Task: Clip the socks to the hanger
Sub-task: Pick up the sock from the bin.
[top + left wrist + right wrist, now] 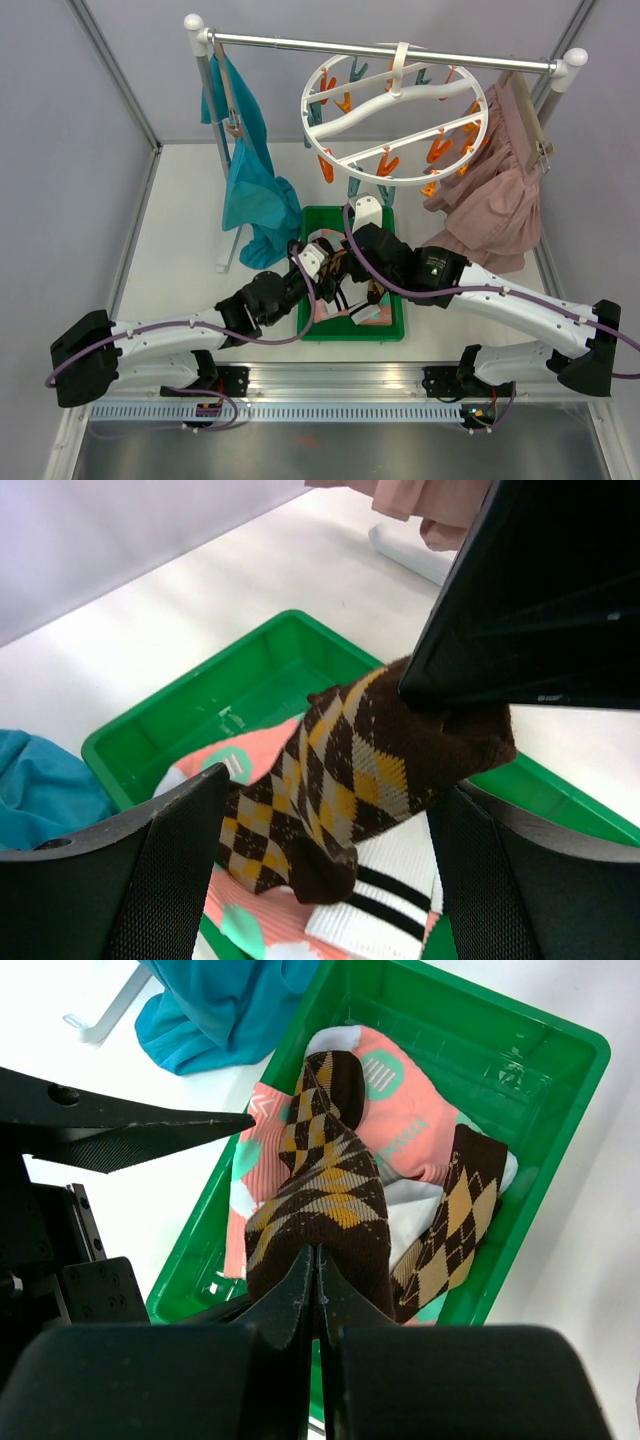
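My right gripper is shut on the dark cuff of a brown argyle sock, which hangs from it over the green bin. My left gripper is open, one finger on each side of that hanging sock without touching it. In the bin lie a second argyle sock, a pink sock with mint patches and a white sock with black stripes. The round white hanger with orange and teal clips hangs from the rail, behind and above both grippers.
A teal garment hangs at the rail's left end, reaching the table beside the bin. A dusty-pink skirt hangs at the right end. The rack's posts and feet stand on the table to the left and right of the bin.
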`<action>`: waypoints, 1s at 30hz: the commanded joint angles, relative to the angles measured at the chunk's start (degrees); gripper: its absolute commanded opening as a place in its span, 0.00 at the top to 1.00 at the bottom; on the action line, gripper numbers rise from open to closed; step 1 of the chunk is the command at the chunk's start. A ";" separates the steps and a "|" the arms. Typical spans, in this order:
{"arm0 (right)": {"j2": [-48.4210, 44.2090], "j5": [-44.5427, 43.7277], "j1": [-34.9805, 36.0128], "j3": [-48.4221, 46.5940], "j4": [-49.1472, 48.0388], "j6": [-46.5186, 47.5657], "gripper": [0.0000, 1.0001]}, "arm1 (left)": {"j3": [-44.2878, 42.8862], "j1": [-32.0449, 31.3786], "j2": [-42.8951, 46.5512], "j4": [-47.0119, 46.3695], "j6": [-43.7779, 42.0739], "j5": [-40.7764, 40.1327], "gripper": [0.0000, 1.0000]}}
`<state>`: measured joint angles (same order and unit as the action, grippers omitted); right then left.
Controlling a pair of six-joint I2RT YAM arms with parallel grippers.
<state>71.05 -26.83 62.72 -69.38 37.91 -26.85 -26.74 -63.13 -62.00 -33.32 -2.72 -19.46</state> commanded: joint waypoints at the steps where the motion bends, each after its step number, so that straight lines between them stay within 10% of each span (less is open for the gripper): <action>1: -0.29 0.20 -0.23 -2.25 0.59 -0.66 0.98 | -2.70 -0.94 -1.28 -4.56 -3.52 -1.28 0.17; 10: 0.41 0.99 -0.23 -3.30 0.32 -0.66 0.98 | -3.58 -3.40 -3.48 -5.96 -4.93 -1.10 0.32; 18: 0.94 1.52 -0.32 -3.48 -0.03 -0.83 0.98 | -3.67 -3.93 -4.10 -7.02 -4.93 -2.51 0.74; 20: 0.85 0.99 -0.23 -3.48 -0.03 -0.83 0.87 | -3.76 -3.93 -3.92 -6.85 -4.58 -2.60 0.97; 25: -1.78 -1.47 -0.32 -3.48 -0.64 -0.48 0.49 | -3.23 -3.93 -2.52 -5.53 -3.17 -2.77 0.98; 30: -5.91 -3.14 -0.32 -3.04 -2.22 0.66 0.37 | -3.23 -3.93 -0.41 -2.37 -0.01 -4.26 0.98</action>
<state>68.99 -27.33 62.50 -70.43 37.89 -27.07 -28.34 -66.76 -64.55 -35.59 -5.80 -21.61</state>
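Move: My right fingers already hold the brown argyle sock up by one end; that end sits some 3 cm to the right of my open left hand, about level with it fore and aft and 1 cm higher, practically at my right fingertips. From my left hand, the green bin's middle lies roughly 5 cm ahead, 5 cm right and 16 cm below, and the white striped sock in it about 1 cm back, 4 cm right and 15 cm below. My left hand slips about 2 cm to the right and 1 cm back, bringing its open fingers around the held end of the sock, and shuts them on the fabric. Only once they are closed do my right fingers open, to a bit over half, letting go of the sock as my right hand lifts roughly 2 cm away. ##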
